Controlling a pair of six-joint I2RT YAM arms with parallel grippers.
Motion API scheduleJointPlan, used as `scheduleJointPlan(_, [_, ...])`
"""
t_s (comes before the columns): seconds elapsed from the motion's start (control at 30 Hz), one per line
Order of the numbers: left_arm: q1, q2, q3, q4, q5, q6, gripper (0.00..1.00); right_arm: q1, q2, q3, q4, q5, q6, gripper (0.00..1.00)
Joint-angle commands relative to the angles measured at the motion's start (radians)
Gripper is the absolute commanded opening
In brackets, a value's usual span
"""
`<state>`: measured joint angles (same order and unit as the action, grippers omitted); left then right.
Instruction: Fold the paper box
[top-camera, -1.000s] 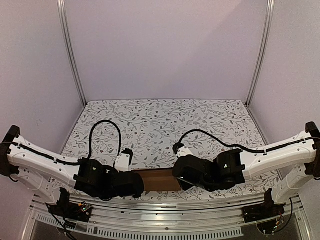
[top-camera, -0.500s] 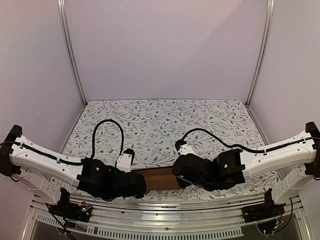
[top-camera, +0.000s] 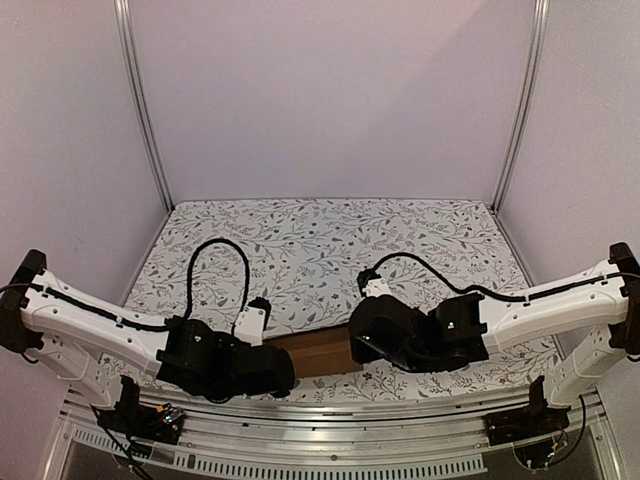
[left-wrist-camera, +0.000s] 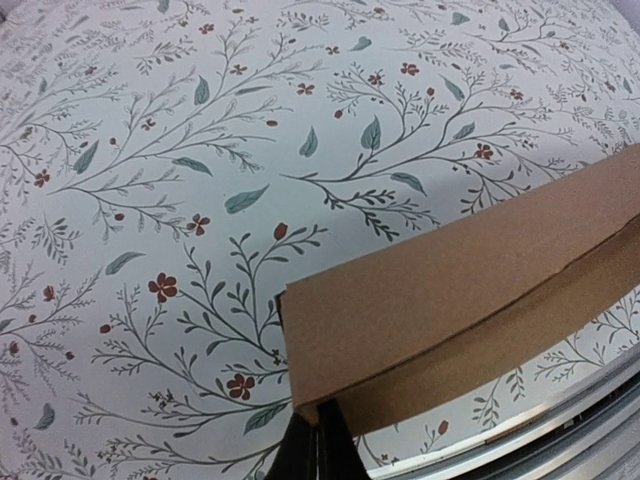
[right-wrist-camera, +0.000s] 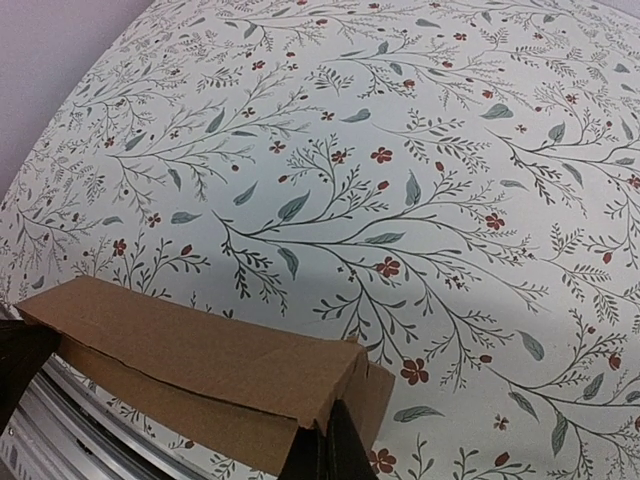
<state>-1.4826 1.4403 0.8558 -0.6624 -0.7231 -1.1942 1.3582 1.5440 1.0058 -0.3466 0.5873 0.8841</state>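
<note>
The paper box (top-camera: 318, 350) is a plain brown carton lying flat near the table's front edge, between my two arms. The left wrist view has the box (left-wrist-camera: 450, 290) running off to the right. My left gripper (left-wrist-camera: 320, 440) is shut, its tips against the box's near left corner. In the right wrist view the box (right-wrist-camera: 190, 360) runs off to the left, with a small end flap folded down at its right end. My right gripper (right-wrist-camera: 335, 445) is shut, its tips pressed at that corner beside the flap. From above, the left gripper (top-camera: 280, 372) and right gripper (top-camera: 358, 348) bracket the box's ends.
A floral cloth (top-camera: 330, 250) covers the table. A metal rail (left-wrist-camera: 570, 415) runs along the front edge just in front of the box, also seen as the rail (right-wrist-camera: 70, 425) in the right wrist view. Side walls and aluminium posts (top-camera: 145, 110) enclose the space.
Both arms crept a little, the left to the right and the right farther from the front edge. The box between them shifted slightly away from the rail. Both grippers stayed shut.
</note>
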Motion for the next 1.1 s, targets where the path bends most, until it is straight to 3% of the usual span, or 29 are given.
scheduleJointPlan(0.0, [-0.025,0.037,0.004,0.027,0.06,0.028,0.0,-0.004,-0.025,-0.019,0.144,-0.103,0.037,0.0])
scheduleJointPlan(0.33, [-0.022,0.019,0.0,0.008,0.03,0.054,0.0,-0.013,-0.024,-0.024,0.167,-0.122,0.029,0.0])
scheduleJointPlan(1.07, [0.016,-0.107,-0.09,0.045,0.083,0.053,0.24,0.035,-0.011,-0.052,0.064,-0.035,-0.049,0.0])
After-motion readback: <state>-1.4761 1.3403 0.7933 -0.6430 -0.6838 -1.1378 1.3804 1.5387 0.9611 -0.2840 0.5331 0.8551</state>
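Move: The box hangs between both grippers, each at one of its ends. Its middle lies about 8 cm to the right of the left hand, some 2 cm farther out and about level; the right gripper is roughly 16 cm to the left hand's right and 4 cm farther out. From the right hand the box's middle is about 8 cm left, 2 cm back and 2 cm lower. The table's front rail runs some 6 cm behind the left hand, well below it. The box's left corner, pinched by the left fingers, is held almost still at first, then those fingers open about a quarter of their range and ease roughly 1 cm left. The right hand keeps its pinch on the right end throughout, nudging forward about half a centimetre, then drawing that end back about 2 cm towards the rail and slightly down. ##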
